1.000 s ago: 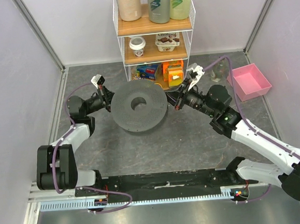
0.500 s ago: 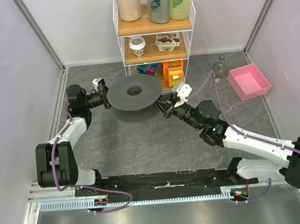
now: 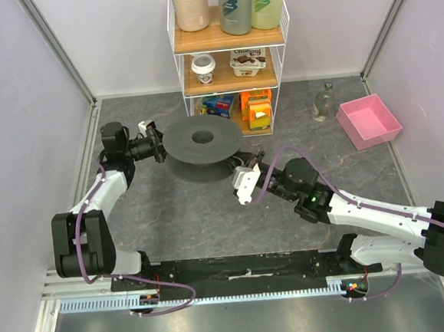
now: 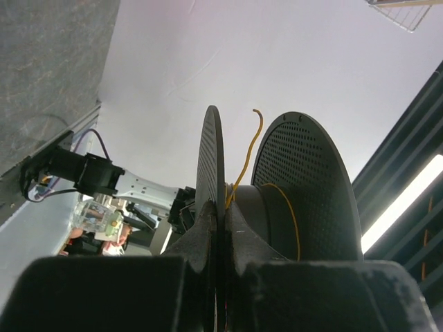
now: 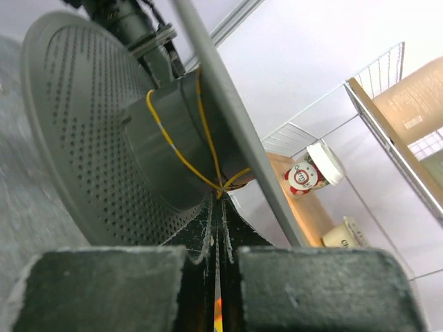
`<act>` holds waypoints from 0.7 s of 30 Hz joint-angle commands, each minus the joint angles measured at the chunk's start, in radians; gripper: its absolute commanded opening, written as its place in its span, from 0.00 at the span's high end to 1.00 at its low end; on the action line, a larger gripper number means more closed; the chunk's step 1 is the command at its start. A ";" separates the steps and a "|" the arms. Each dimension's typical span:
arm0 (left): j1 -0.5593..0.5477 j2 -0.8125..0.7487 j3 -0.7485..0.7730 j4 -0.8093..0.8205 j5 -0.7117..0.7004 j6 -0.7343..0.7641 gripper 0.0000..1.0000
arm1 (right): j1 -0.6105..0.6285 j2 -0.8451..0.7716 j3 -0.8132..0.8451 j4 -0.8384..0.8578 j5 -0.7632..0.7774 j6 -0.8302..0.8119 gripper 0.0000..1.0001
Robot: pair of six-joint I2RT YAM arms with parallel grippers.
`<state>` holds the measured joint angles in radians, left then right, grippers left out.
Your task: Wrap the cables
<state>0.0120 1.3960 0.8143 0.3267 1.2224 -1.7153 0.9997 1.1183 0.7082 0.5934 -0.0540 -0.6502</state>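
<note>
The dark grey spool (image 3: 182,144) hangs above the table in front of the shelf, its flanges roughly level. My left gripper (image 3: 157,146) is shut on the rim of one flange; the left wrist view shows the fingers (image 4: 201,232) pinching that thin disc at the gripper (image 4: 220,213). The thin yellow cable (image 4: 243,169) runs round the core, and its loose end sticks up between the flanges. My right gripper (image 3: 236,169) sits below the spool's right edge. In the right wrist view it (image 5: 220,202) is shut on the cable (image 5: 173,146), which leads onto the spool's core (image 5: 176,131).
A white wire shelf (image 3: 175,54) with bottles, cups and boxes stands right behind the spool. A pink bin (image 3: 368,120) and a small glass bottle (image 3: 322,103) sit at the back right. Grey walls close in both sides.
The spool sank a little, held by my left gripper. My right gripper swung from the spool's right side down and forward beneath its right edge, keeping hold of the cable.
</note>
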 commanded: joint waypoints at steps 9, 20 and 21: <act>0.006 0.046 0.010 -0.097 -0.153 0.289 0.98 | 0.024 -0.037 -0.104 -0.162 -0.119 -0.364 1.00; 0.000 0.210 -0.122 0.291 -0.153 0.267 0.98 | 0.025 0.072 -0.282 0.008 -0.054 -0.468 1.00; 0.002 0.227 -0.125 0.308 -0.156 0.267 0.98 | 0.024 0.098 -0.288 0.029 -0.044 -0.474 1.00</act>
<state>-0.0166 1.5631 0.6846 0.4137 1.1732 -1.4220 1.0046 1.1465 0.4637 0.5419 -0.0841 -1.0447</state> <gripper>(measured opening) 0.040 0.007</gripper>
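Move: About 10 cm to the left hand's right, 2 cm ahead and 4 cm above it, lies the middle of the cable reel it grips by the lower flange. From the right hand, holding the orange cable's tail, that middle is roughly 10 cm left, 3 cm ahead and 2 cm above. The yellow box on the lowest shelf stands some 15 cm ahead, 10 cm right and 25 cm below the right hand. Sinking together with the reel between them, both hands head down towards the table, slowly first, then faster: the left about 10 cm, still pinching the flange. The right drops some 13 cm, easing slightly to its right, and tips its fingers downward roughly 25 degrees, staying shut on the cable tail that runs to the hub. ##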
